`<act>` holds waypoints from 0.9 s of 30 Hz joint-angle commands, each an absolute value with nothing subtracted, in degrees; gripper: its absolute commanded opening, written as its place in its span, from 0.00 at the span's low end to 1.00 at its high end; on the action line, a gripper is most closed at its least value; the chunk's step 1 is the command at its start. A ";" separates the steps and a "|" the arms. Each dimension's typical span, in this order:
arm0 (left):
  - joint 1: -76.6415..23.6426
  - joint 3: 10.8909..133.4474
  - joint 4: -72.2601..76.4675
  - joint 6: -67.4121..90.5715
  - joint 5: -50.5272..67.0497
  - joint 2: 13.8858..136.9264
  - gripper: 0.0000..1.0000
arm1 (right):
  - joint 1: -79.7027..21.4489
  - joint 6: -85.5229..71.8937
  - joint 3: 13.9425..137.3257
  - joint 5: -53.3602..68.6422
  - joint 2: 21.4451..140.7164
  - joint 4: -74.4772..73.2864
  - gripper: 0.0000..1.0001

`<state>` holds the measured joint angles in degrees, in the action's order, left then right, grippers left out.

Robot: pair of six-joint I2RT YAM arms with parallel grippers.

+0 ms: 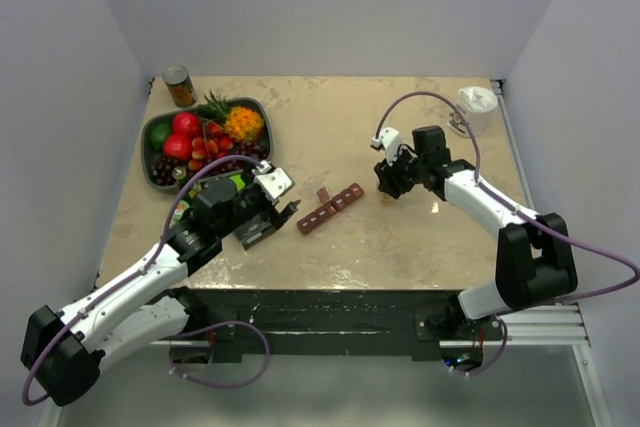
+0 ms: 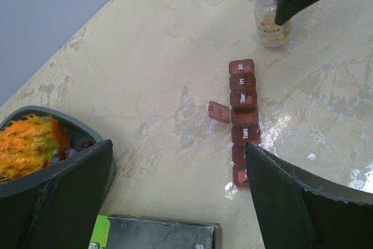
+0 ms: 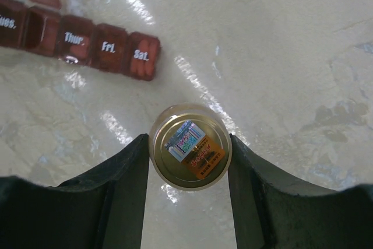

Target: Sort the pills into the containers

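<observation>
The pills (image 2: pixel 273 32) show as a yellowish mass in the bottom of a small clear bottle (image 2: pixel 270 13) standing upright on the table. My right gripper (image 3: pixel 189 144) is shut on the bottle's gold cap (image 3: pixel 190 154), a finger pressed on each side. The containers (image 2: pixel 243 118) are a dark red strip of day-marked boxes (image 1: pixel 330 209) left of the bottle; one lid (image 2: pixel 219 111) stands open. The Sat. box (image 3: pixel 144 62) looks orange inside. My left gripper (image 2: pixel 175 202) hovers wide open and holds nothing, with its right finger (image 2: pixel 291 202) over the strip's near end.
A dark fruit bowl (image 1: pixel 152 137) sits at the back left, with a tin can (image 1: pixel 179 86) behind it. A white cup (image 1: pixel 477 105) stands in the back right corner. A black and green box (image 2: pixel 157 234) lies just under my left gripper.
</observation>
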<state>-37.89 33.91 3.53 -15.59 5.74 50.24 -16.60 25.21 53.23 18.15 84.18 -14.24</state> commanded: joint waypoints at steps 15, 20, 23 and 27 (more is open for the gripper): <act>-36.30 34.63 10.63 -12.14 18.44 56.86 0.99 | -12.14 50.09 56.69 35.06 82.62 -33.83 0.89; -36.12 36.29 11.87 -9.15 19.86 60.11 0.99 | -7.74 52.99 58.88 41.21 79.99 -37.69 0.95; -36.04 39.54 10.99 -6.60 19.60 64.06 0.99 | -7.21 53.09 60.11 42.71 78.67 -38.75 0.99; -35.95 43.85 9.49 -4.48 20.65 67.14 0.99 | -7.12 47.32 63.36 42.28 75.51 -37.27 0.99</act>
<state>-36.38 38.46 7.51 -7.94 18.26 65.36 -6.96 51.00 58.89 39.18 79.40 -37.15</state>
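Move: The right hand holds the pill bottle above bare table; the spot for it lies about 4 cm back, 1 cm left and 8 cm down. From that hand the pill organizer's middle is some 16 cm left and 3 cm back, its open lid 19 cm left and 3 cm ahead. From the left hand, the organizer is roughly 10 cm ahead, 14 cm right and 17 cm down, the dark box 4 cm ahead and 8 cm left. Back and down, turning some 20 degrees counter-clockwise, the right hand takes the bottle about 5 cm to the table beside the organizer, spreads its fingers wide to let go, then rises about 6 cm, drifting right. The open left hand swings right and sinks towards the organizer, tipping its fingers down, touching nothing. ##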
